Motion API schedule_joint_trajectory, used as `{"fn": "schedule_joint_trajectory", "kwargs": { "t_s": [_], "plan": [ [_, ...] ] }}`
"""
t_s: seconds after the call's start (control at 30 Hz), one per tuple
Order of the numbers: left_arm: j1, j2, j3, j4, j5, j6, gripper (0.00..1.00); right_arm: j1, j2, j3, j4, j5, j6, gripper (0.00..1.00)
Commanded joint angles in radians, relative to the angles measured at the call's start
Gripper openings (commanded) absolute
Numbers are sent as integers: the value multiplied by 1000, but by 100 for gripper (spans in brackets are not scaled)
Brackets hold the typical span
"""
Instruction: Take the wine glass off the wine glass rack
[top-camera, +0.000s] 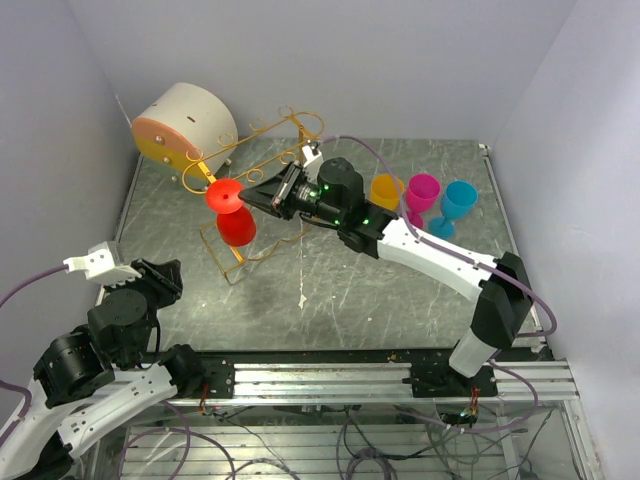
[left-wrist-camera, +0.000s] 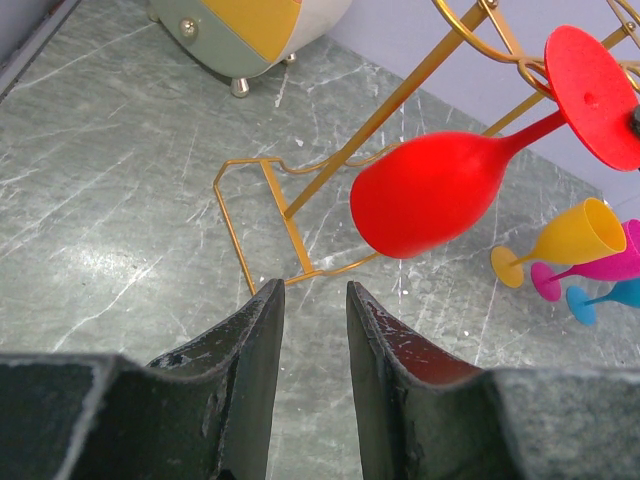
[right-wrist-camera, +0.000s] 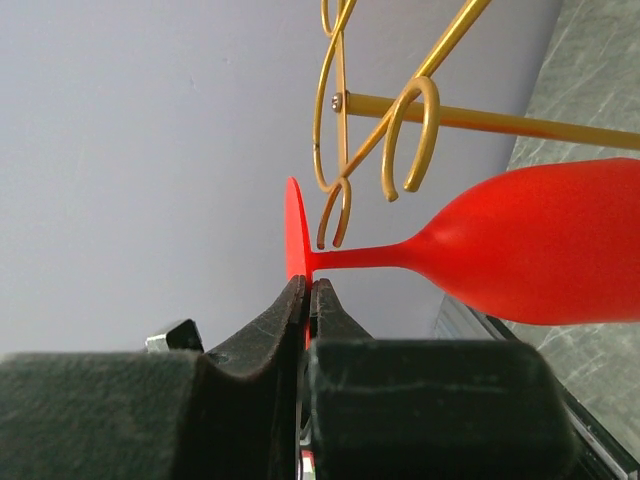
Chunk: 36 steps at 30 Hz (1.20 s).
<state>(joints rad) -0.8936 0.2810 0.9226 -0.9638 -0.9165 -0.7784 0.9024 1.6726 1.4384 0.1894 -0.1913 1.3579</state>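
Note:
The red wine glass (top-camera: 237, 228) hangs tilted, bowl down, from my right gripper near the curled front ends of the gold wine glass rack (top-camera: 296, 120). My right gripper (top-camera: 246, 194) is shut on the thin edge of the glass's round foot (right-wrist-camera: 294, 235). In the right wrist view the stem runs just under the rack's scroll ends (right-wrist-camera: 400, 150); whether it touches them does not show. My left gripper (left-wrist-camera: 315, 295) is open over bare table at the near left, with nothing between its fingers. From there it looks at the red bowl (left-wrist-camera: 425, 195) and the rack's base (left-wrist-camera: 240, 235).
A cream drum with an orange face (top-camera: 185, 125) stands at the back left behind the rack. Orange (top-camera: 385, 190), pink (top-camera: 421, 192) and blue (top-camera: 458, 200) glasses stand upright at the right rear. Walls close in the table on three sides.

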Motion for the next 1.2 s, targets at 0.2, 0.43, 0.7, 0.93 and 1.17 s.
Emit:
{"fn": "schedule_joint_trajectory", "kwargs": {
  "t_s": [0.2, 0.43, 0.7, 0.93, 1.17],
  "plan": [
    [-4, 8, 22, 8, -30, -12, 42, -24, -103, -58, 32, -77, -26, 0],
    [-3, 27, 15, 72, 19, 37, 44, -72, -246, -148, -125, -227, -253, 0],
    [-4, 254, 265, 149, 340, -38, 58, -71, -417, 89, -827, 160, -1012, 0],
    [-3, 595, 541, 149, 656, -176, 67, -49, -512, 36, -925, 473, -1338, 0],
    [-1, 706, 457, 394, 881, -375, 79, 155, -615, -84, -801, 748, -1506, 0]
  ]
}}
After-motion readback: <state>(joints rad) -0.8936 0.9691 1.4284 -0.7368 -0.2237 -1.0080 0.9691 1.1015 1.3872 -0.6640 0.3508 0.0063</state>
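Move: The red wine glass hangs bowl down with its foot already pinched by the right hand, its middle about 8 cm below and 2 cm left of that hand, beside the rack, whose middle is some 7 cm ahead, 4 cm right and 16 cm below. About 28 cm lower, the yellow glass stands roughly 11 cm ahead, 32 cm right; the pink 12 ahead, 41 right. From the left hand, the red glass is about 12 cm ahead, 12 cm right, roughly level. The red glass, kept by its foot in the right fingers, is eased back and right from the rack, then swept to about 23 cm right in all while that wrist rolls some 80 degrees, swinging the bowl up and out. The empty left hand waits, then follows to the right about 20 cm, rising 12, turning clockwise and opening wider. ##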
